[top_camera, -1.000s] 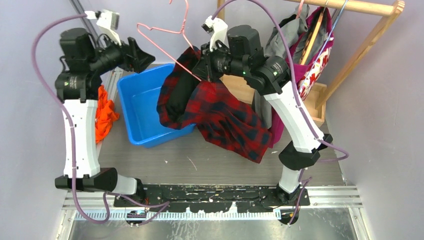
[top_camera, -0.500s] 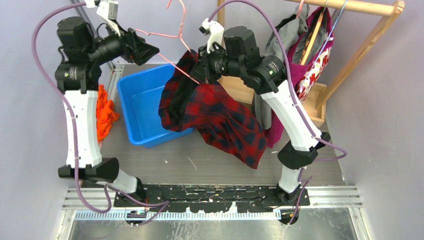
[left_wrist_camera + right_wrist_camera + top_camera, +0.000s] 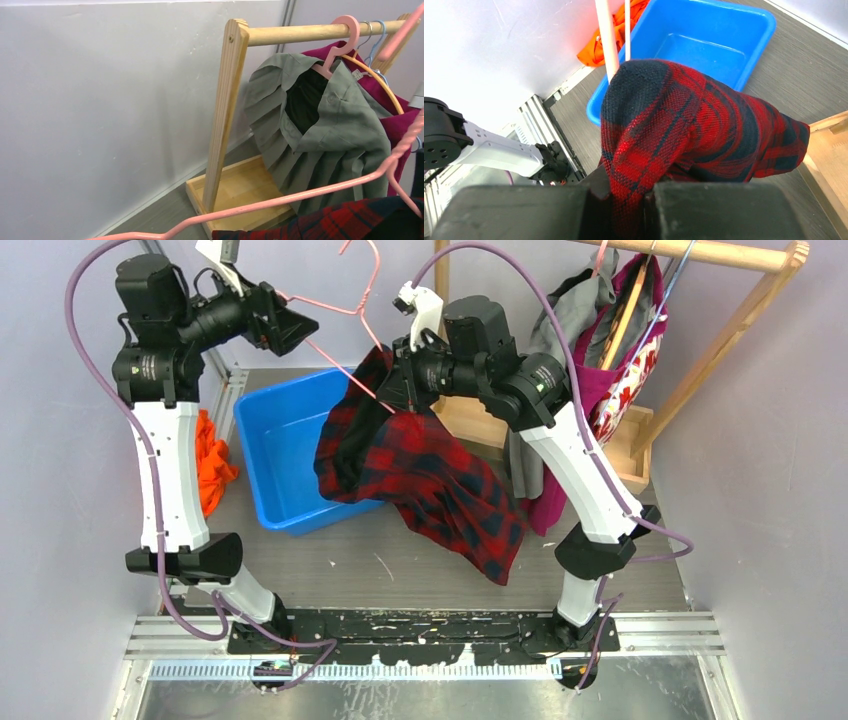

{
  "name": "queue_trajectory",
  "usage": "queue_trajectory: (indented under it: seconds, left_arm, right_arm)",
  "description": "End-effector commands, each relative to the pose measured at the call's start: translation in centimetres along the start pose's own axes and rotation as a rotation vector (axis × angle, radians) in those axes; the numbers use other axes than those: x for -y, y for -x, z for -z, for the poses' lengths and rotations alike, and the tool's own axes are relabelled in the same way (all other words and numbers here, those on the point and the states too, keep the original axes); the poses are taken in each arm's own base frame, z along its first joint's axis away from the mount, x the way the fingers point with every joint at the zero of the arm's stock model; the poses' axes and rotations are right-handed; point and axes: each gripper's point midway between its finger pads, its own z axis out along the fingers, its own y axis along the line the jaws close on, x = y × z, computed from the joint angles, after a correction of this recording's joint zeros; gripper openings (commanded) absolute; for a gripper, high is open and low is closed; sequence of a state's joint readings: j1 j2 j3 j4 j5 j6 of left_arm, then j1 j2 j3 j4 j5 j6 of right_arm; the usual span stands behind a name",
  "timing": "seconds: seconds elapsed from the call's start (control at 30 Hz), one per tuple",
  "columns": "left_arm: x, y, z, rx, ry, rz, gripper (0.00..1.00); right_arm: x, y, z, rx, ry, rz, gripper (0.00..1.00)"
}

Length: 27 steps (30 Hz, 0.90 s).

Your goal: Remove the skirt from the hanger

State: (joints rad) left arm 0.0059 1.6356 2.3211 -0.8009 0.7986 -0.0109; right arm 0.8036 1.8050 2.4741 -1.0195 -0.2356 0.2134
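A red and dark plaid skirt (image 3: 430,475) hangs in the air over the table, its top bunched on the lower arm of a pink wire hanger (image 3: 335,310). My right gripper (image 3: 398,375) is shut on the skirt's upper edge; in the right wrist view the fabric (image 3: 704,115) is pinched between my jaws (image 3: 636,202), with the hanger wire (image 3: 606,35) above it. My left gripper (image 3: 288,325) is raised high at the back left and is open near the hanger's left end. In the left wrist view the hanger bar (image 3: 300,192) crosses the bottom; my fingers are out of frame.
A blue bin (image 3: 262,455) sits under the skirt's left side, and an orange cloth (image 3: 210,465) lies left of it. A wooden rack (image 3: 700,252) at the back right holds a grey garment (image 3: 310,140) and magenta ones (image 3: 630,370) on hangers.
My left gripper has risen and moved slightly right. My right gripper has barely moved, holding the skirt, which hangs lower off the hanger.
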Motion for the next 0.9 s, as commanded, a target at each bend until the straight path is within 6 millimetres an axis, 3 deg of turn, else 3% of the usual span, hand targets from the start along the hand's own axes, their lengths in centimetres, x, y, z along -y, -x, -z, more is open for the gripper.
queue_trajectory:
  seconds: [0.0,0.23,0.33,0.67,0.87]
  left_arm:
    - [3.6,3.3,1.3,0.077,-0.079,-0.133,0.83]
    - [7.7,3.5,2.6,0.082,-0.214,-0.14,0.83]
    - [8.9,2.6,2.9,0.06,-0.281,-0.136,0.83]
    - [7.9,0.0,0.0,0.029,-0.387,-0.174,0.83]
    - [6.0,-1.8,-2.3,-0.016,-0.331,-0.21,0.84]
  right_arm:
    - [-2.3,2.3,1.9,0.084,0.07,0.021,0.01]
    - [-2.0,2.3,1.9,0.084,0.051,0.027,0.01]
    - [-1.9,2.2,1.9,0.083,0.049,0.028,0.01]
    - [-2.4,2.1,2.4,0.078,0.068,0.017,0.01]
    - [-2.9,1.6,2.9,0.063,0.078,0.021,0.01]
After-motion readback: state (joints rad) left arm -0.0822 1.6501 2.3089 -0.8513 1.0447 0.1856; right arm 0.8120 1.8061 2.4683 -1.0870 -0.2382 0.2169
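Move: To the right of the open left hand, about 8 cm off and a shade lower, is the middle of the pink hanger, level with the hand in reach. The skirt hangs lower, some 19 cm right, 17 back and 19 below; the blue bin is nearly straight underneath, perhaps 5 cm left and 2 back, 45 down. From the right hand, which still pinches the skirt's waist, the hanger's middle is about 10 cm ahead, 8 left and 5 up. Closing in on the hanger's free shoulder, the open left hand shifts right about 5 cm while drawing back some 6 cm and rising slightly, then dips and comes forward again by nearly 3 cm, its wrist turning about 20 degrees clockwise to bring the shoulder in front of the fingers. The right hand keeps its pinch on the skirt's waist and eases down 1.5 cm. ##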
